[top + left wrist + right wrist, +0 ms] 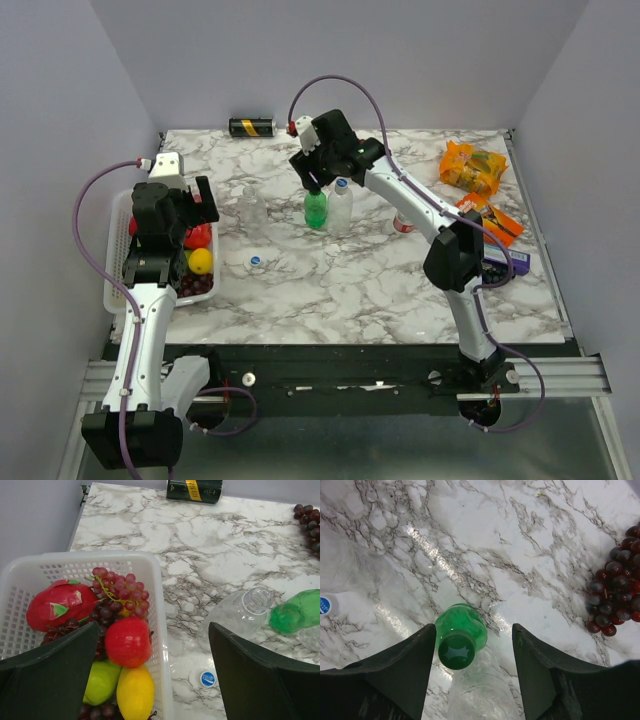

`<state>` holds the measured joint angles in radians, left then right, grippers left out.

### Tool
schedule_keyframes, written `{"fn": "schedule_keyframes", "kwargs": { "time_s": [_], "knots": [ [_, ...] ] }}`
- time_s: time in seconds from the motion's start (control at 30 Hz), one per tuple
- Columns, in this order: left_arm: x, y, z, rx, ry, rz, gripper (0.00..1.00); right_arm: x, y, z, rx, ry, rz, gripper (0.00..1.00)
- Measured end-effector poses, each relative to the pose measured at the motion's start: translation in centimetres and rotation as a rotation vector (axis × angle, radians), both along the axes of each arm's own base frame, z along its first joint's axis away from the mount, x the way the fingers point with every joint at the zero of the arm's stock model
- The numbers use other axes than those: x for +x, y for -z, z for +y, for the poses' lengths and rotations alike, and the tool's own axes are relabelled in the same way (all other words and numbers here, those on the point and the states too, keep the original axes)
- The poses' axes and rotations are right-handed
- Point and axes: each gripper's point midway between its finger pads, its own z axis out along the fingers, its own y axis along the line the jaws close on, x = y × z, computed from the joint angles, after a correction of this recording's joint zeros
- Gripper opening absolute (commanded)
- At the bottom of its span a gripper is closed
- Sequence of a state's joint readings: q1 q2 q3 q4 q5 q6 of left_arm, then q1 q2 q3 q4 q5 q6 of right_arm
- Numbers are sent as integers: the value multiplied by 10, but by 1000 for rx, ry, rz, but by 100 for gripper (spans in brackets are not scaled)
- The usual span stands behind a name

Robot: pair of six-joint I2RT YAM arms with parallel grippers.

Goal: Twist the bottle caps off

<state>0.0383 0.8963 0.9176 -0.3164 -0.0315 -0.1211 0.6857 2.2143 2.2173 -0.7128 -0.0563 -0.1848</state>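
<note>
A translucent green bottle (316,209) stands upright mid-table, its green cap (456,651) still on. My right gripper (473,630) hangs over it, open, jaws straddling the cap. The left finger (415,655) is almost against the cap; the right finger (535,655) stands well off. A clear bottle with a blue cap (340,203) stands right beside the green one. Another clear bottle (245,612) stands uncapped further left, its blue cap (208,679) lying loose on the marble. My left gripper (154,630) is wide open above the basket's right wall, holding nothing.
A white basket (150,565) of fruit sits at the left edge. A black-and-gold can (252,127) lies by the back wall. Dark grapes (615,600) lie right of the green bottle. Orange snack packs (472,166) sit at the far right.
</note>
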Motion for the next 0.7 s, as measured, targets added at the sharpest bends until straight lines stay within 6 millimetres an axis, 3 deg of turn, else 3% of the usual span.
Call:
{"fn": "schedule_keyframes", "kwargs": {
  "time_s": [0.5, 0.7],
  "knots": [
    [1, 2, -1, -3, 6, 7, 99, -8, 18, -1, -57, -79, 38, 54],
    [2, 4, -1, -3, 6, 12, 99, -11, 25, 0, -71, -96, 59, 42]
  ]
}}
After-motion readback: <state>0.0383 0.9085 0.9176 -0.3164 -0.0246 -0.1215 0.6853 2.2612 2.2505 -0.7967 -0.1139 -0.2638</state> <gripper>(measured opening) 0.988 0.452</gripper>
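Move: Just beneath the right hand is the green bottle's cap, some 3 cm below and 1 cm back, neither left nor right. The blue-capped clear bottle stands level with that cap, about 7 cm to its right; the opened clear bottle stands level with it too, roughly 17 cm to its left. The loose blue cap lies about 13 cm back and 16 cm left of the hand. From the left hand, the green cap is about 33 cm right, 9 cm ahead, 11 cm lower. Sinking about 2.5 cm and easing back roughly 1 cm, the right hand brings its slanted fingertips down around the green cap. The fingers narrow from well open to a little under half open, one on either side of the cap, while the wrist turns slightly counter-clockwise. Whether the pads touch the cap yet can't be seen. ##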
